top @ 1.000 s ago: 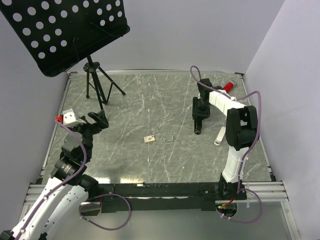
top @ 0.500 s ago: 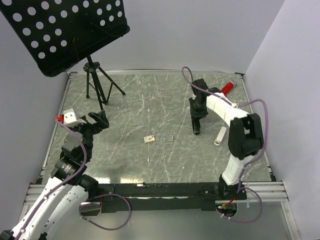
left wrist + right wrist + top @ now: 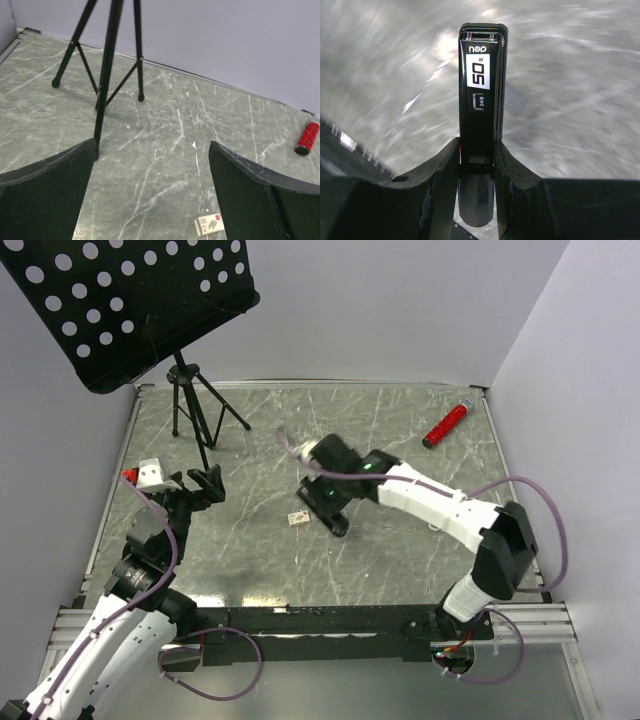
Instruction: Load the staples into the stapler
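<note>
My right gripper (image 3: 326, 504) is shut on the slim black stapler (image 3: 337, 524) and holds it at the table's middle, just right of the staples box. In the right wrist view the stapler (image 3: 480, 85) sticks out forward between my fingers (image 3: 442, 170), label side up, over a blurred floor. The cream staples box (image 3: 298, 518) lies flat on the table; it also shows in the left wrist view (image 3: 210, 223). The small grey tray piece is hidden, under my right gripper and the stapler. My left gripper (image 3: 205, 485) is open and empty, left of the box; its fingertips (image 3: 90, 150) stand wide apart.
A red cylinder (image 3: 446, 423) lies at the back right, also in the left wrist view (image 3: 306, 138). A black music stand (image 3: 120, 300) on a tripod (image 3: 195, 410) stands at the back left. The white rounded bar is hidden behind my right arm.
My right arm has swung left across the table with the stapler, from the back right to beside the staples box. The left gripper has shifted slightly right.
</note>
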Tool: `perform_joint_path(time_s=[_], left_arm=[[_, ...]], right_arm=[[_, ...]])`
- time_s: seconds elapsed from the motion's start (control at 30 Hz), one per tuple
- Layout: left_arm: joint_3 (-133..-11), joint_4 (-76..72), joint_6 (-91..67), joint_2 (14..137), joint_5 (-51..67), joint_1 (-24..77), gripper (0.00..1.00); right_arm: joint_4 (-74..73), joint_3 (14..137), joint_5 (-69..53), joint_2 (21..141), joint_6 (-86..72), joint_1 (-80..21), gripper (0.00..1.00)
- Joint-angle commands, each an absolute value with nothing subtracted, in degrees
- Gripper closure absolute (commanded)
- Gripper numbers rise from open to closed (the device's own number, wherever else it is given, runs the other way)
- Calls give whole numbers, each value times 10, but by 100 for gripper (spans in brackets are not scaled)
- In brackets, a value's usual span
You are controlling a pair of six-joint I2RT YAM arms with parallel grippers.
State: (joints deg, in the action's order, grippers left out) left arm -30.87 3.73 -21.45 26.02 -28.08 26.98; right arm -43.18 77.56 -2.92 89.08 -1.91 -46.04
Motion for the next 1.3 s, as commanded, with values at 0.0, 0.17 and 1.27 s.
perform_joint_path(time_s=[0.0,0.17,1.27], left_arm=[[-307,22,-192,218,-230,267,1],[-327,64,-175,157,-185,268,1],[-483,189,114,479,317,269,3]], right_arm=[[-395,788,-55,935,30,-525,100],[-385,838,-88,1020,77,-581,100],[-106,435,-42,569,-134,-403,6]])
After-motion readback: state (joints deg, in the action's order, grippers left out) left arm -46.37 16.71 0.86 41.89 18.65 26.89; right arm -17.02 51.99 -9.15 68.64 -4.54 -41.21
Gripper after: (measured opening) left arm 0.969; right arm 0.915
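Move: The right hand holds the black stapler, its bare set-down spot on the table about 12 cm left, 6 cm back and 12 cm below. The staple box is about 10 cm left and 1 cm ahead; the staple tray is 2 cm ahead with no sideways offset, both 13 cm below. From the left hand, that spot is about 17 cm right, 6 cm back and 24 cm below. Right hand lowers the stapler 11 cm, back-left onto table, opens, withdraws up and right; left hand swings right. ##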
